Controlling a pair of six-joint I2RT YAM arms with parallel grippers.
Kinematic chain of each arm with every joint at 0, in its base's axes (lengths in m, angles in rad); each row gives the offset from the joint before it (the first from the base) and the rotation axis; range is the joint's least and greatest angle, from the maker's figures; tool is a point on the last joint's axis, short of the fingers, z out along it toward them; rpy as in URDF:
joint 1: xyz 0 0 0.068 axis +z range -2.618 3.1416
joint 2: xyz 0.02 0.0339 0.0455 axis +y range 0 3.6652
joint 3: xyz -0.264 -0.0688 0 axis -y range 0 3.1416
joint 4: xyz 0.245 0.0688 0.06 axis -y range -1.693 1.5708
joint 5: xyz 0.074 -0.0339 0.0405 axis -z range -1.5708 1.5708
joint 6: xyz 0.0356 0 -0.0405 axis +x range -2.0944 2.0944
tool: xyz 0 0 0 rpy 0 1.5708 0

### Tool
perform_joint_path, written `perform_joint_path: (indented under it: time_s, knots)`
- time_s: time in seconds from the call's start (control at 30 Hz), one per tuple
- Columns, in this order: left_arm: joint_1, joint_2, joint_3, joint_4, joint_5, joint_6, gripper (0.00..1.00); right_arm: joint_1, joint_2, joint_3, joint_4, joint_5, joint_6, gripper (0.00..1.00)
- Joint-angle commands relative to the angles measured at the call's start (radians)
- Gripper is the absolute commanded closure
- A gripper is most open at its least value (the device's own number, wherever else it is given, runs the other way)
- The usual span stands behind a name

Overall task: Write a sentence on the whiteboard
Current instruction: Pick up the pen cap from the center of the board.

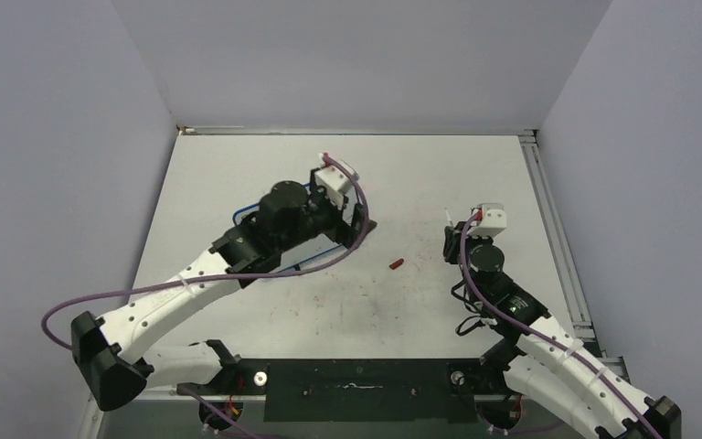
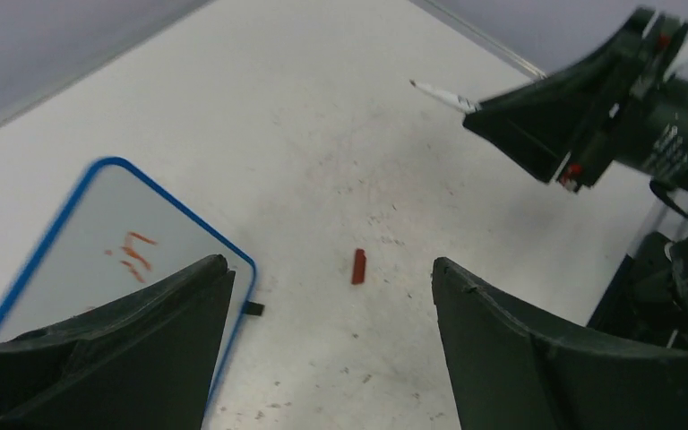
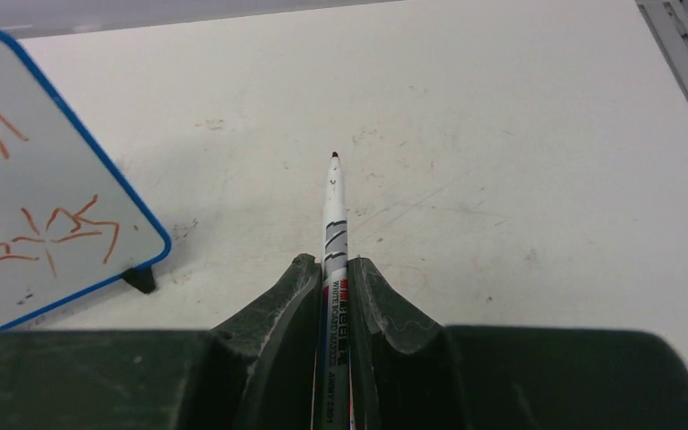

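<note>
The whiteboard (image 3: 45,179), white with a thin blue frame and a black foot, lies at the left of the right wrist view. Red strokes of the sentence (image 3: 49,237) are on it. In the top view my left arm covers most of the whiteboard (image 1: 240,218). My left gripper (image 2: 327,264) hangs open and empty just right of the whiteboard (image 2: 98,233), above bare tabletop. My right gripper (image 3: 331,262) is shut on a white marker (image 3: 334,206) whose uncapped tip points forward above the table, right of the board. The right gripper (image 1: 457,236) is in the right half of the table.
A small red marker cap (image 1: 396,263) lies on the white tabletop between the two grippers; the cap (image 2: 358,266) also shows between my left fingers. The tabletop carries faint red smudges. A metal rail (image 1: 548,229) runs along the right table edge, and grey walls enclose the table.
</note>
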Motion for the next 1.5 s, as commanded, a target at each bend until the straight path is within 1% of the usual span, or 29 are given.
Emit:
perform_joint_path:
  time_s: [0.0, 0.1, 0.2, 0.3, 0.4, 0.53, 0.7, 0.87, 0.93, 1.1, 1.17, 1.23, 1.47]
  knots:
    - [-0.131, 0.124, -0.093, 0.112, -0.102, -0.107, 0.21, -0.135, -0.031, -0.024, -0.016, -0.13, 0.065, 0.95]
    - [-0.18, 0.24, -0.116, 0.209, -0.068, -0.115, 0.24, -0.181, -0.059, -0.048, 0.004, -0.162, 0.095, 0.95]
    - [-0.22, 0.35, -0.095, 0.249, -0.055, -0.068, 0.26, -0.188, -0.087, -0.065, 0.008, -0.171, 0.111, 0.95]
    - [-0.224, 0.45, -0.072, 0.256, -0.044, -0.028, 0.3, -0.19, -0.121, -0.07, -0.017, -0.146, 0.1, 0.95]
    - [-0.224, 0.517, -0.072, 0.297, -0.044, -0.002, 0.38, -0.189, -0.158, -0.068, -0.039, -0.134, 0.08, 0.95]
    - [-0.223, 0.601, -0.06, 0.334, -0.061, 0.023, 0.46, -0.188, -0.187, -0.059, -0.057, -0.125, 0.072, 0.95]
    - [-0.22, 0.686, -0.031, 0.368, -0.082, 0.04, 0.5, -0.188, -0.186, -0.064, -0.049, -0.139, 0.062, 0.95]
    - [-0.213, 0.739, -0.004, 0.373, -0.128, 0.042, 0.57, -0.188, -0.187, -0.062, -0.045, -0.16, 0.057, 0.95]
    - [-0.203, 0.748, -0.015, 0.396, -0.13, 0.038, 0.58, -0.188, -0.193, -0.065, -0.04, -0.169, 0.057, 0.95]
    - [-0.198, 0.781, -0.008, 0.387, -0.118, 0.054, 0.66, -0.188, -0.198, -0.066, -0.041, -0.192, 0.05, 0.95]
    - [-0.198, 0.784, -0.018, 0.392, -0.112, 0.057, 0.67, -0.188, -0.198, -0.064, -0.045, -0.188, 0.049, 0.95]
    - [-0.199, 0.786, -0.023, 0.392, -0.11, 0.062, 0.71, -0.188, -0.201, -0.064, -0.048, -0.187, 0.046, 0.95]
    - [-0.206, 0.821, -0.01, 0.374, -0.119, 0.087, 0.7, -0.187, -0.208, -0.069, -0.05, -0.182, 0.046, 0.95]
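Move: The red pen cap lies on the table far below the left hand, about 32 cm down, 13 cm to the right and 3 cm ahead. The whiteboard's middle is roughly 10 cm left of this hand, 8 cm ahead and 22 cm lower. The marker in the other gripper is about 20 cm right, 6 cm ahead and 13 cm lower. From the right hand, the cap is some 7 cm left, 1 cm ahead and 19 cm below. Steeply down and to the right, the left hand drops about 30 cm towards the pen cap, fast at first and then slowing, swinging slightly back before easing forward again. The fingers tip some 30 degrees further down and close from wide to about a third open, with no grip on the cap. The right hand shifts about 3 cm right, still holding the marker. ##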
